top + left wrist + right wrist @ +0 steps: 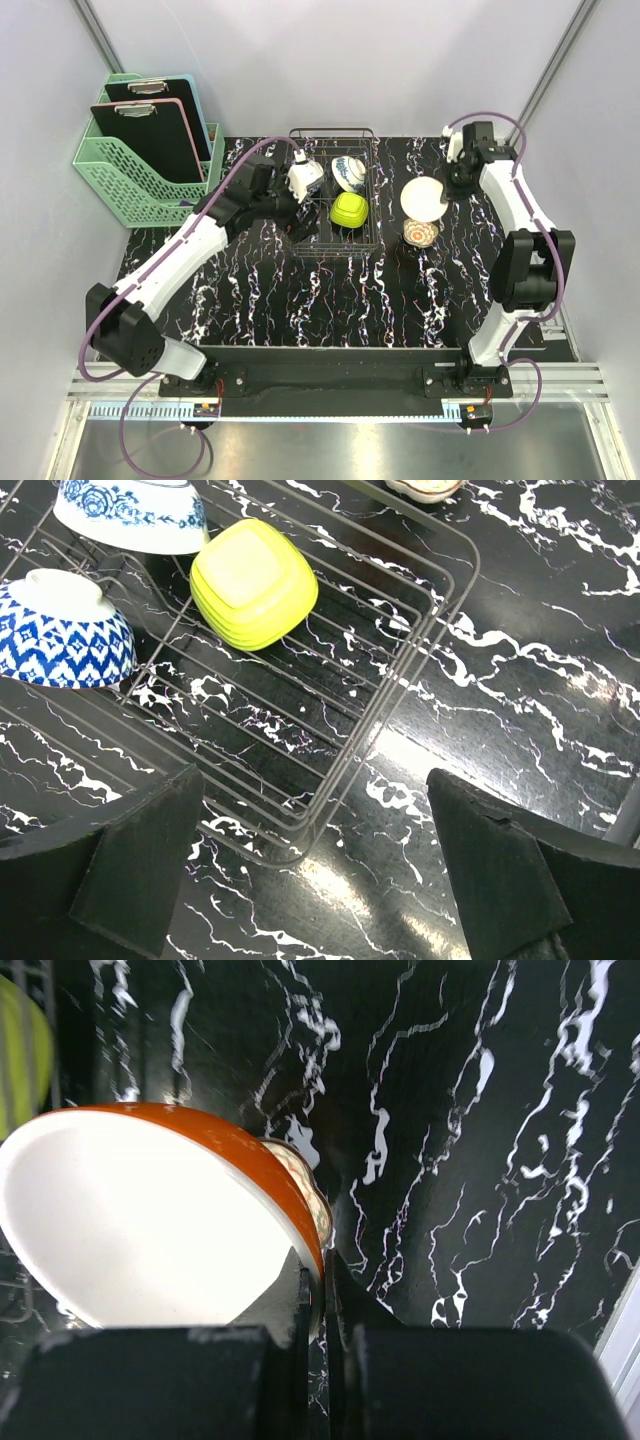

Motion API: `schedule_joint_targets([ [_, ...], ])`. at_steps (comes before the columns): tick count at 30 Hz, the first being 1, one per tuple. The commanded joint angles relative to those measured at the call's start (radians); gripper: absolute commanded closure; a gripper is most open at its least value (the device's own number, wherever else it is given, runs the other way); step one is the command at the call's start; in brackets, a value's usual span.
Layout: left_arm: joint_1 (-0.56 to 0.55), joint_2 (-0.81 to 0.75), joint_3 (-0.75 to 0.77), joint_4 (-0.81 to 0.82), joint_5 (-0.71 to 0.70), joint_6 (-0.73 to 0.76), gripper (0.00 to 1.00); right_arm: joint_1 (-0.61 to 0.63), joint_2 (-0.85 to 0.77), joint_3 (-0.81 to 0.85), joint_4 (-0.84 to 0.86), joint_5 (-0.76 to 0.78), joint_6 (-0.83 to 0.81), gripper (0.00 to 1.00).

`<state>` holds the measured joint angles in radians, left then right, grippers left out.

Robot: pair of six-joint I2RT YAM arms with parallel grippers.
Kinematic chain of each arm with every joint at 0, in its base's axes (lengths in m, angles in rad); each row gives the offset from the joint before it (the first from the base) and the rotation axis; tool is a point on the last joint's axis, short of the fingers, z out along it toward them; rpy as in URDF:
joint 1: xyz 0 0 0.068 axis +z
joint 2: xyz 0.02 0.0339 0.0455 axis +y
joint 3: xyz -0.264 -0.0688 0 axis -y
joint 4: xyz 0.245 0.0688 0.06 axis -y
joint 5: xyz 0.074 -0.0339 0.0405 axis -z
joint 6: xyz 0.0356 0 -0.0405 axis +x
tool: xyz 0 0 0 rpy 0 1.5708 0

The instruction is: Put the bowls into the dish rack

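Observation:
The dish rack, dark wire, stands at the table's back centre. It holds two blue-patterned white bowls and a lime green bowl. My left gripper hangs open and empty over the rack's near left corner. My right gripper is shut on the rim of the orange bowl, held tilted just right of the rack, white inside showing. Below it a cream bowl with a patterned rim sits on the table.
A mint green lattice basket with clipboards stands at the back left, on the black marble tabletop. White walls close in on both sides. The table's right edge shows in the right wrist view.

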<state>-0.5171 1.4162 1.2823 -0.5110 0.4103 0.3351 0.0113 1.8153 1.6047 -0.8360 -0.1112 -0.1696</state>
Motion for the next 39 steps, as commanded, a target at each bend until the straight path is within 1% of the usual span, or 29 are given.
schedule_joint_targets([
  [1,-0.004,0.015,0.018,0.085,-0.037,-0.051,0.01,0.012,-0.08,0.109,-0.037,-0.059,0.028,1.0],
  [3,-0.004,0.039,0.038,0.089,-0.059,-0.086,0.01,0.03,-0.096,0.13,-0.043,-0.05,0.028,1.0],
  [6,-0.004,0.084,0.081,0.091,-0.102,-0.149,0.01,0.101,-0.114,0.169,-0.048,-0.012,0.013,1.0],
  [7,-0.003,0.095,0.104,0.088,-0.113,-0.165,0.01,0.152,-0.117,0.184,-0.052,0.002,0.009,1.0],
  [8,-0.004,0.114,0.117,0.085,-0.128,-0.194,0.01,0.174,-0.116,0.19,-0.055,0.024,0.005,1.0],
  [11,-0.001,0.144,0.156,0.083,-0.134,-0.234,0.01,0.257,-0.103,0.213,-0.064,0.034,0.01,1.0],
  [14,0.008,0.17,0.196,0.083,-0.102,-0.272,0.01,0.306,-0.077,0.231,-0.063,0.045,0.009,1.0],
  [18,0.031,0.199,0.241,0.081,-0.05,-0.324,0.01,0.352,-0.045,0.267,-0.068,0.056,0.002,1.0],
  [21,0.046,0.22,0.264,0.081,-0.018,-0.332,0.01,0.384,-0.027,0.293,-0.075,0.062,0.001,1.0],
  [22,0.046,0.227,0.27,0.083,-0.008,-0.364,0.01,0.392,-0.025,0.299,-0.075,0.062,0.001,1.0],
  [31,0.051,0.282,0.31,0.1,0.071,-0.401,0.01,0.46,0.013,0.317,-0.075,0.087,0.002,1.0],
  [39,0.049,0.299,0.315,0.104,0.078,-0.409,0.01,0.489,0.033,0.346,-0.081,0.088,0.008,1.0],
])
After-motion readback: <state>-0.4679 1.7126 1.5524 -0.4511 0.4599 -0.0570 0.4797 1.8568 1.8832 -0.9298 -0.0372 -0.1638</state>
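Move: The orange bowl, already pinched by its rim in my right hand, has its middle about 32 cm right of my open left hand, 8 cm ahead and 9 cm lower. The lime bowl in the rack lies roughly 12 cm right, 5 cm ahead and 17 cm below that left hand. From my right hand, this lime bowl is some 26 cm left, 3 cm back and 10 cm down; the flowered bowl is 5 cm left, 10 cm back, 11 cm down, and the blue floral bowl 26 cm left, 8 cm ahead, 10 cm down. Keeping its pinch on the orange bowl's rim, my right hand climbs some 8 cm, then swings about 20 cm left towards my left hand, ending over the rack's right side and turning about 25 degrees counter-clockwise. My left hand, fingers staying wide open, comes roughly 7 cm forward and then a little right to meet the bowl, tilting as it goes; I can't see it touch. ##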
